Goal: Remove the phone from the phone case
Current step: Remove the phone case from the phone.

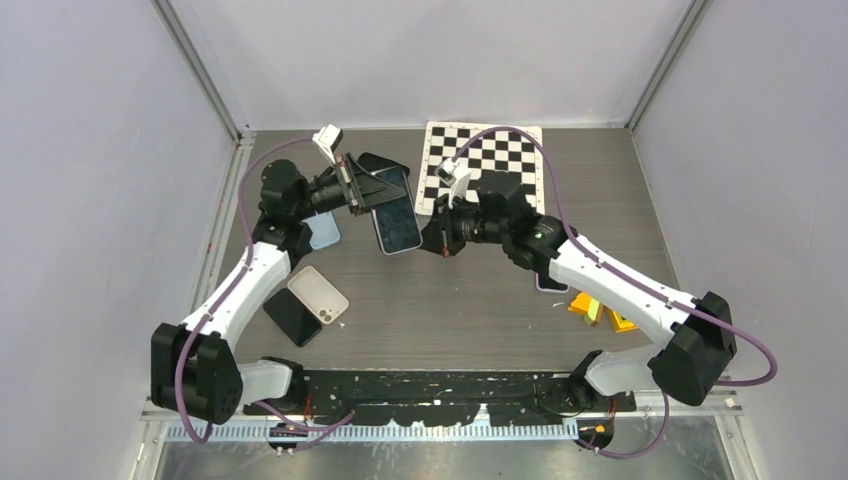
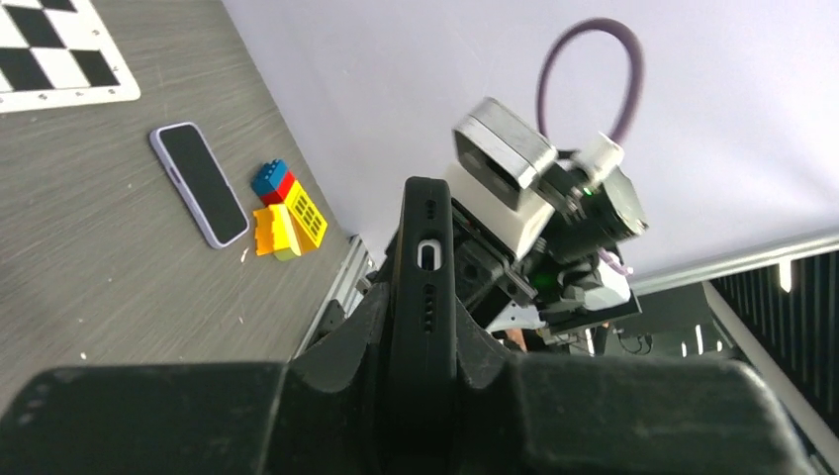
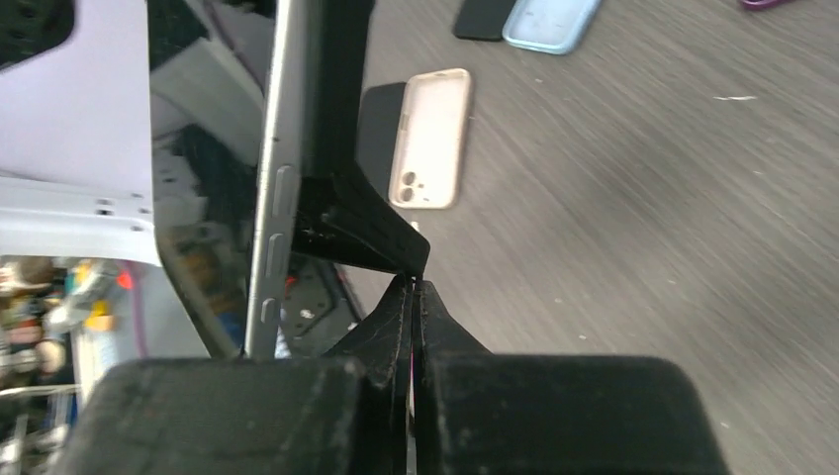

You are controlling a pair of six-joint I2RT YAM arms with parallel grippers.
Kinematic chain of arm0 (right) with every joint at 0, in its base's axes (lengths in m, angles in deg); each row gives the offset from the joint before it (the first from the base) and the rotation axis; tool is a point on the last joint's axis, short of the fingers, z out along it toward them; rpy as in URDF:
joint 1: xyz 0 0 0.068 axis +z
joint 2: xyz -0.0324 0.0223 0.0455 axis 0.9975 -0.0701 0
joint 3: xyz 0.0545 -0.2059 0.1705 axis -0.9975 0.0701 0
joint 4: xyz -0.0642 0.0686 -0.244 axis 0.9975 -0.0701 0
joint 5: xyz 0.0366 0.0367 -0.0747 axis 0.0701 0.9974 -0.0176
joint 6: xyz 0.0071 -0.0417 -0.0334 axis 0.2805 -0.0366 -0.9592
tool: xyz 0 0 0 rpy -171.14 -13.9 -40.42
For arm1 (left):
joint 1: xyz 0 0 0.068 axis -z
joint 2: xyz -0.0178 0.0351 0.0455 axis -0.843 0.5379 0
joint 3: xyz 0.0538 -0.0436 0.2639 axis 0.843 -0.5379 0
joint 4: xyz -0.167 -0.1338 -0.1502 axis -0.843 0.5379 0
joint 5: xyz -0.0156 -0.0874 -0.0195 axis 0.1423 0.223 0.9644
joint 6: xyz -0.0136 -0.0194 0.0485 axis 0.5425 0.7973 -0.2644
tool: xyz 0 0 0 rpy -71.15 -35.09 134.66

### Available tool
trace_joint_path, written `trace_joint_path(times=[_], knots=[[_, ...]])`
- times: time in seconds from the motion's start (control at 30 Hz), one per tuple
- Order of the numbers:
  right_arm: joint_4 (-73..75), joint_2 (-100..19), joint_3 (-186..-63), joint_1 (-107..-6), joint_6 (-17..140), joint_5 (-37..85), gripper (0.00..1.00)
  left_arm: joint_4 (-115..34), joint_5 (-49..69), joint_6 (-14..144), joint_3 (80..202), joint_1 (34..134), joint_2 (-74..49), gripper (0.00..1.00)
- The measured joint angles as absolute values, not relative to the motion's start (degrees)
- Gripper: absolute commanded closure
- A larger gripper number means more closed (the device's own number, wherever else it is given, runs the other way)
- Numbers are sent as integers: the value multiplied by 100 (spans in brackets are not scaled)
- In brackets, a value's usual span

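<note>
My left gripper [image 1: 352,188] holds the black phone case [image 1: 383,182] off the table at the back centre, fingers shut on its edge. In the left wrist view the case [image 2: 427,228] stands edge-on between the fingers, port cut-out facing me. The phone [image 1: 397,222], screen up with a silver rim, sits askew in the case. In the right wrist view the phone's silver side [image 3: 280,148] stands apart from the case [image 3: 341,99], whose corner flares out. My right gripper [image 3: 414,287] is shut, its tips meeting at that flared corner; whether a sliver is pinched I cannot tell.
A checkerboard sheet [image 1: 485,160] lies at the back. On the left lie a beige case [image 1: 318,293], a black phone [image 1: 292,317] and a light-blue case [image 1: 325,232]. A lavender phone [image 2: 198,183] and toy bricks [image 1: 598,312] lie on the right.
</note>
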State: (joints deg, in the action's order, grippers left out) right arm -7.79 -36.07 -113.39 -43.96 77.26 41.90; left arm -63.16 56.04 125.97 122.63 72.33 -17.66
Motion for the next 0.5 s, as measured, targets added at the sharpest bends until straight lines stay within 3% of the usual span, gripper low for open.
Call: trace_joint_path(times=[0.27, 0.33, 0.5], knots=[[-742, -3316, -10966, -4210, 7354, 3479, 99, -6225, 5187, 12667, 12027, 7277, -1600, 100], [-467, -2986, -10664, -4210, 7400, 3490, 93, -6181, 5099, 12765, 12016, 7288, -1600, 100], [141, -2247, -10168, -4239, 7608, 3488, 62, -6150, 4903, 13120, 11977, 7299, -1659, 100]])
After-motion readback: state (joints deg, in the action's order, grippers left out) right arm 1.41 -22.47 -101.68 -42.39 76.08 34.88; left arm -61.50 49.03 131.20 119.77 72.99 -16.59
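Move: The right hand, fingers shut, has its tips at the near, lower corner of the black case. The middle of the cased phone lies about 2 cm ahead, 4 cm left and 5 cm above. On the table some 25 cm below are the blue case, about 10 cm ahead and 24 cm left, and the pale case, 6 cm back and 25 cm left. For the left hand, which grips the upper part, the phone's middle is roughly 2 cm back, 2 cm right and 4 cm below. Downward first, the right hand's shut tips press about 1.5 cm farther on the bent-out case corner; then it turns back, rising some 4 cm while drawing right and a little back, comes free of the corner and begins to open its fingers. The left hand keeps its grip and carries the phone forward and down, about 2 cm each, tipping it some 10 degrees. ##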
